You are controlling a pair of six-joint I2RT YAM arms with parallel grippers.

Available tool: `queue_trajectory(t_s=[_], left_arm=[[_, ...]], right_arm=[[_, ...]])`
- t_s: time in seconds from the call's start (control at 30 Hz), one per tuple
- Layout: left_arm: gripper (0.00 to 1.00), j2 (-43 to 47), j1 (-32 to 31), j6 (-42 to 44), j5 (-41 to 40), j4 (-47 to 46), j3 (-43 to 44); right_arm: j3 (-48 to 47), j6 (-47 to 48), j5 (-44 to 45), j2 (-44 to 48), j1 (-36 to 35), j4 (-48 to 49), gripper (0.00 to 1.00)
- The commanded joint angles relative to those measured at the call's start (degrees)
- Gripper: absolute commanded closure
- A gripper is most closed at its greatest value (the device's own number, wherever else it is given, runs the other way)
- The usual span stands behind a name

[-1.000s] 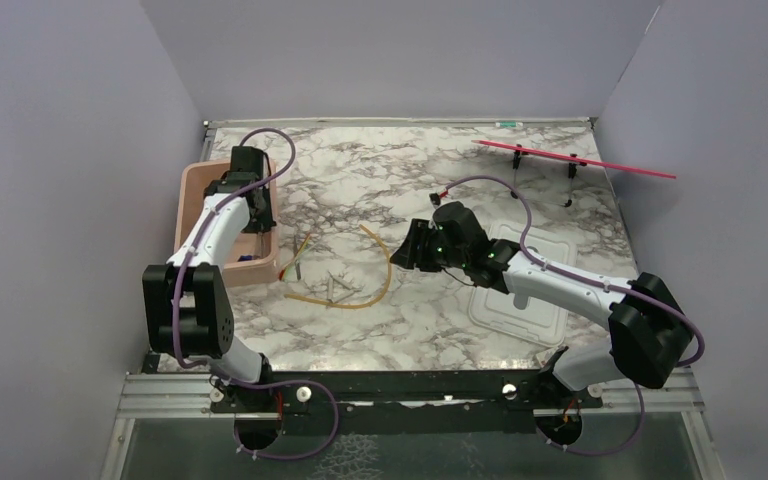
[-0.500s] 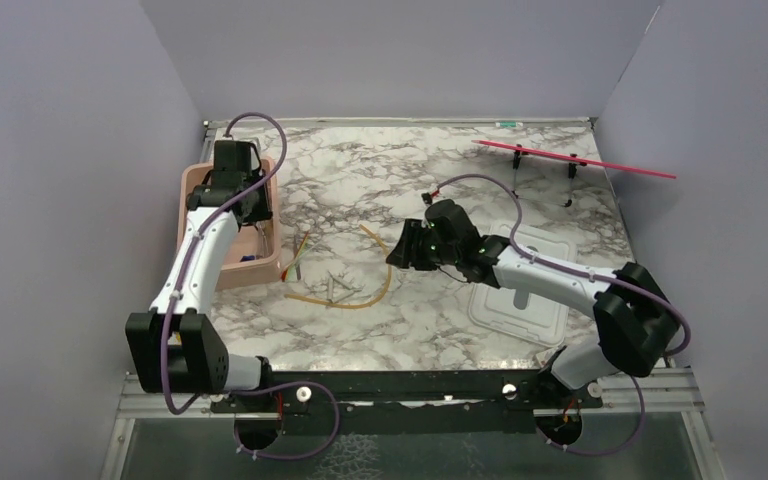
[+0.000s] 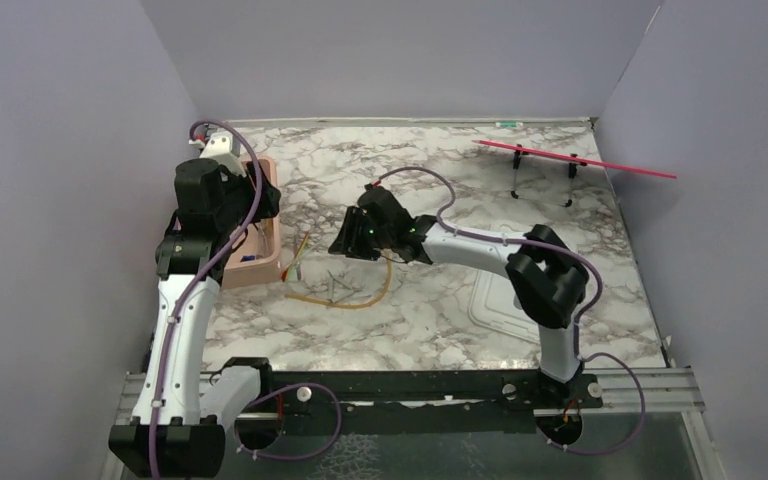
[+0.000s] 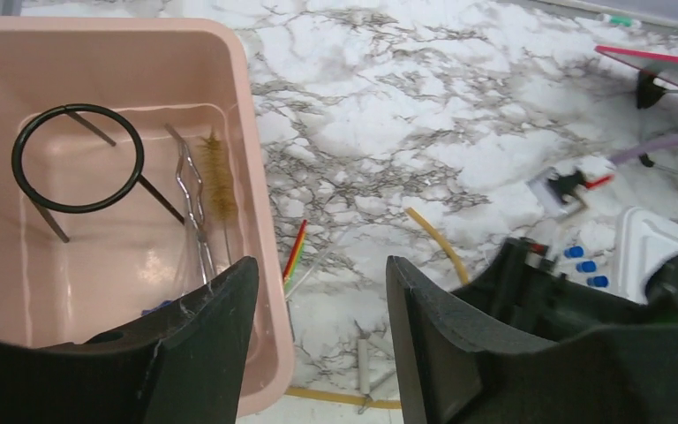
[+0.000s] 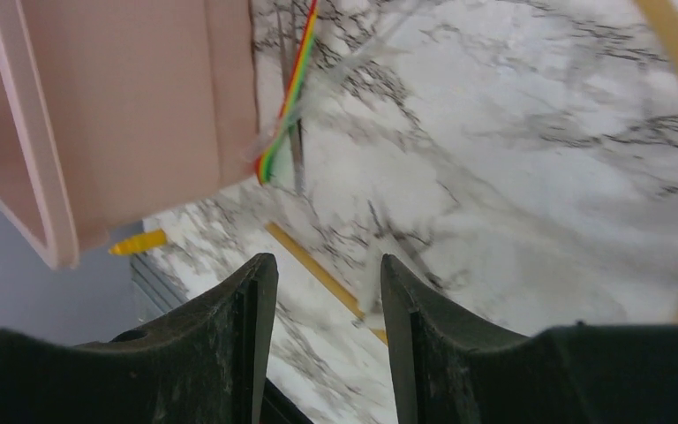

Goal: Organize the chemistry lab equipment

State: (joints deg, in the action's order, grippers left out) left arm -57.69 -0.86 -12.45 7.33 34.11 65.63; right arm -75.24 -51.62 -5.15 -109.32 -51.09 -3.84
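The black wire ring (image 4: 78, 159), the metal tongs (image 4: 192, 199) and a bristle brush (image 4: 221, 177) lie inside the pink tub (image 4: 243, 115). My left gripper (image 4: 322, 291) hangs open above the tub's right rim, holding nothing. Loose on the marble are the amber tubing loop (image 3: 388, 270), a rainbow strip (image 3: 300, 247) and small pale tubes (image 3: 335, 287). My right gripper (image 3: 343, 245) is open and empty, low over these items; between its fingers the tubing (image 5: 318, 274) shows on the table. Blue-capped tubes (image 4: 583, 265) lie beside the right arm.
A white lid (image 3: 515, 305) lies at the right front, partly under the right arm. A red rod on black stands (image 3: 570, 158) crosses the back right. The pink tub (image 3: 260, 255) sits against the left wall. Grey walls close three sides.
My left gripper has opened and risen out of the tub. The right arm has swung left, from beside the white lid to over the tubing loop, its jaws still open.
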Motion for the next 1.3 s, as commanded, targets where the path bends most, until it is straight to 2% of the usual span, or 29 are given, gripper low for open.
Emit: queue_trajectory(t_s=[0.0,0.23,0.3,0.4,0.6,0.8,0.97,1.17,1.27], left_arm=[[0.41,5.17,-0.02,-4.45,4.79,-5.61,-3.59],[0.4,7.97,-2.38,-7.55,0.66,-5.55,-6.55],[0.4,7.98,-3.01,-7.93,-0.39,-5.79,-6.82],[0.4,7.84,-3.72,-7.34,-1.62,-5.86,-6.34],[0.4,7.97,-4.54,-6.48,-2.11,-5.52,-5.01],[0.4,7.95,-4.86,-6.03,-2.51,-5.09,-4.9],[0.4,7.9,-4.96,-5.68,-2.87,-4.97,-4.97],[0.39,7.81,-4.95,-5.75,-2.81,-4.97,-5.43],[0.39,7.61,-4.94,-5.87,-2.41,-4.99,-5.51]], right_arm=[[-9.59,-13.66,4.72,-7.68,-1.07,-6.14,0.49],[-22.13,-23.26,9.58,-17.71,-1.2,-15.96,0.49],[-24.4,-25.01,10.78,-19.7,-1.23,-17.22,0.53],[-28.93,-25.81,10.96,-23.53,-1.29,-18.14,0.58],[-39.53,-26.74,10.64,-31.29,-1.41,-22.55,0.59],[-42.13,-28.12,10.56,-34.45,-1.73,-23.03,0.6],[-41.91,-28.53,9.5,-35.73,-1.82,-22.72,0.72],[-40.03,-26.99,10.12,-34.8,-1.8,-20.45,0.98],[-38.85,-24.46,12.06,-32.26,-1.82,-18.68,0.99]])
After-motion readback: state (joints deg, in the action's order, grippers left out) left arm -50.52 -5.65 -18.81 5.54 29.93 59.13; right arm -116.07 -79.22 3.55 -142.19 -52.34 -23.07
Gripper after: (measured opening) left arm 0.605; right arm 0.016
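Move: The red-yellow-green strip lies some 13 cm to my right hand's left and 3 cm ahead, about 9 cm below; its far end is farther out still. A clear rod crosses it, its middle some 2 cm to the right of the strip's. From my right hand the small clear tubes sit about 5 cm back and 3 cm left, and the pink bin 28 cm left, 9 cm ahead. From my high left hand the strip is roughly 3 cm ahead and 27 cm below. I swing my right hand left and forward, then down, about 8 cm each way, to the strip's far end, tipping the fingers down and turning the wrist some 25 degrees clockwise. There I narrow the half-open fingers and, once nearly stopped, shut them on the clear rod and the strip's end. My left hand eases a couple of centimetres back and right, then waits open above the bin's side. ##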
